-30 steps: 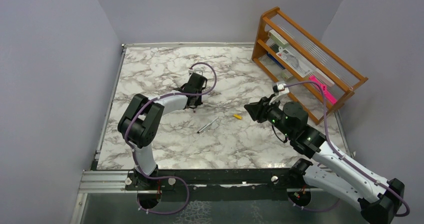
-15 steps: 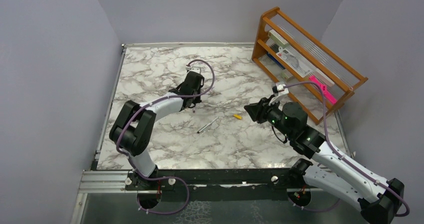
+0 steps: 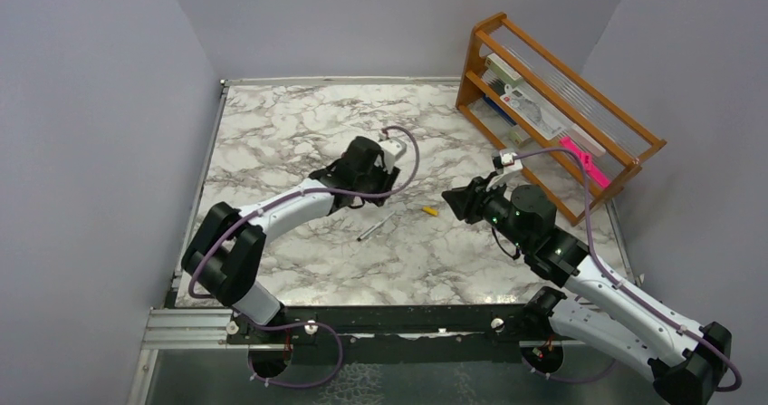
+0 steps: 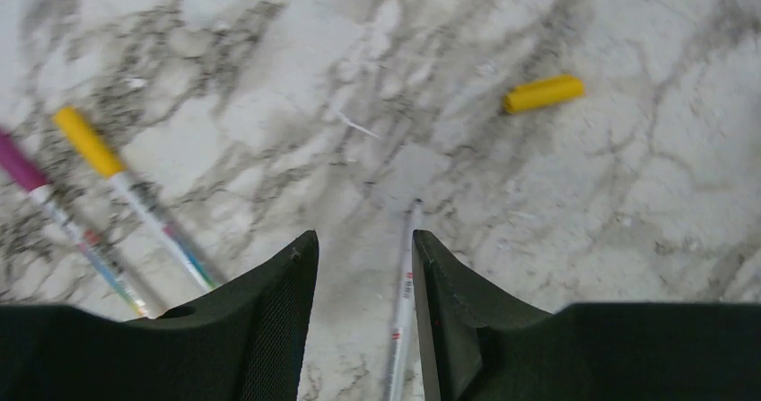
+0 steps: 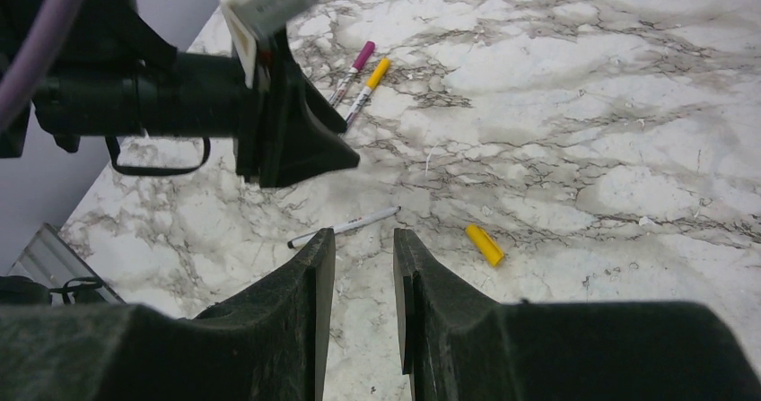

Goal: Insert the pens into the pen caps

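Note:
A bare silver-grey pen (image 3: 376, 226) lies on the marble, with a loose yellow cap (image 3: 429, 211) just to its right. My left gripper (image 3: 373, 195) hovers above the pen's far end, open and empty. In the left wrist view the pen (image 4: 401, 320) lies on the table below the gap, close to the right finger (image 4: 449, 320), and the cap (image 4: 543, 93) is further on. Two capped pens lie side by side, one yellow-capped (image 4: 85, 141) and one magenta-capped (image 4: 22, 163). My right gripper (image 5: 363, 235) is open and empty, a little right of the pen (image 5: 345, 227) and cap (image 5: 485, 245).
A wooden rack (image 3: 552, 106) stands at the table's back right with a flat pink object (image 3: 587, 165) on its front rail. Grey walls close in the left and back. The metal frame rail (image 3: 362, 319) runs along the near edge.
The left arm has swung its gripper right and nearer, away from the two capped pens to above the bare pen, and its jaws have widened. The right arm has not moved.

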Controlling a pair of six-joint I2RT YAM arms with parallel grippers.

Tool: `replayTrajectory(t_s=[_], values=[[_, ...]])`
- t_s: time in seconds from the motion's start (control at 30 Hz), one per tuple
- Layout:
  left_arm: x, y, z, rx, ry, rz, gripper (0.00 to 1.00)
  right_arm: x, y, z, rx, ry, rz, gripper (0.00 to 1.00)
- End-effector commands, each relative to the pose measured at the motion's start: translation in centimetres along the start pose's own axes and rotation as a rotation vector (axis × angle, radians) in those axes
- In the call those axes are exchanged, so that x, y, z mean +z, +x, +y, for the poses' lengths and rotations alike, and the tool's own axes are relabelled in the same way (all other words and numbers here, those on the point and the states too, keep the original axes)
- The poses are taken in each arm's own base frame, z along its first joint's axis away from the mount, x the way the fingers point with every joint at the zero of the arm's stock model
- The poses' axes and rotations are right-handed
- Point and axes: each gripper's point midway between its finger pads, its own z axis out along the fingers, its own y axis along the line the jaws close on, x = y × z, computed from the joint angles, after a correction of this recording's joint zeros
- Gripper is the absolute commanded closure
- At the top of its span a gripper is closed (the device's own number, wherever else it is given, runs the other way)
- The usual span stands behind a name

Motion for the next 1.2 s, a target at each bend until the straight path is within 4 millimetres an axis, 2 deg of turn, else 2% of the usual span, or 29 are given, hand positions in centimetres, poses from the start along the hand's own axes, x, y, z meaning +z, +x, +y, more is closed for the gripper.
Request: replayTrajectory(t_s=[0.0,0.13,0.27,0.57,0.73,0.8,0.83,0.93,1.03,1.17], values=[[0.0,4.3,-3.2,0.162,0.128,0.196,0.55,0.2,0.0,0.3,0.002,-0.015,0.001,0.7],[0.5,6.7,-3.6,0.187,0.145,0.301,0.55,0.3,0.1,0.3,0.003,-0.015,0.0,0.7],[1.2,8.7,-2.8,0.195,0.088,0.394,0.54,0.4,0.3,0.3,0.003,-0.015,0.006,0.7],[1.3,10.2,-4.2,0.203,0.151,0.453,0.54,0.4,0.3,0.0,-0.003,0.0,0.008,0.71],[1.4,12.0,-3.9,0.24,0.126,0.527,0.64,0.5,0.5,0.0,0.001,-0.002,0.009,0.71],[1.5,12.4,-3.7,0.256,0.111,0.544,0.82,0.4,0.5,-0.1,0.0,0.001,0.01,0.71],[1.5,12.5,-3.8,0.258,0.108,0.548,0.88,0.4,0.5,-0.1,0.0,0.002,0.009,0.71],[1.5,12.4,-4.3,0.249,0.134,0.542,0.98,0.4,0.7,-0.1,0.006,0.003,0.013,0.71],[1.5,11.4,-5.7,0.211,0.187,0.506,1.0,0.4,0.9,-0.5,0.022,0.026,0.016,0.71],[1.6,9.1,-7.3,0.152,0.235,0.407,1.0,-0.3,0.3,-3.4,0.098,0.205,-0.017,0.71]])
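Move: The uncapped pen lies about 7 cm back from the left hand and 9 cm below it, with next to no sideways offset. At table height too, the loose yellow cap is some 13 cm to the hand's right and 3 cm back. The yellow-capped pen is roughly 6 cm ahead and 5 cm left, the magenta-capped one about 7 cm ahead and 8 cm left. From the right hand, the uncapped pen is around 15 cm left, 6 cm ahead and 20 cm below. The uncapped pen is taken where it lies: the left hand draws back about 7 cm while sinking some 8 cm onto it, veering slightly right at first, its wrist turning about 30 degrees so the fingers point more steeply down and swing clockwise. Once down, it all but stops and shuts its half-open fingers, pinching the barrel near its middle. ##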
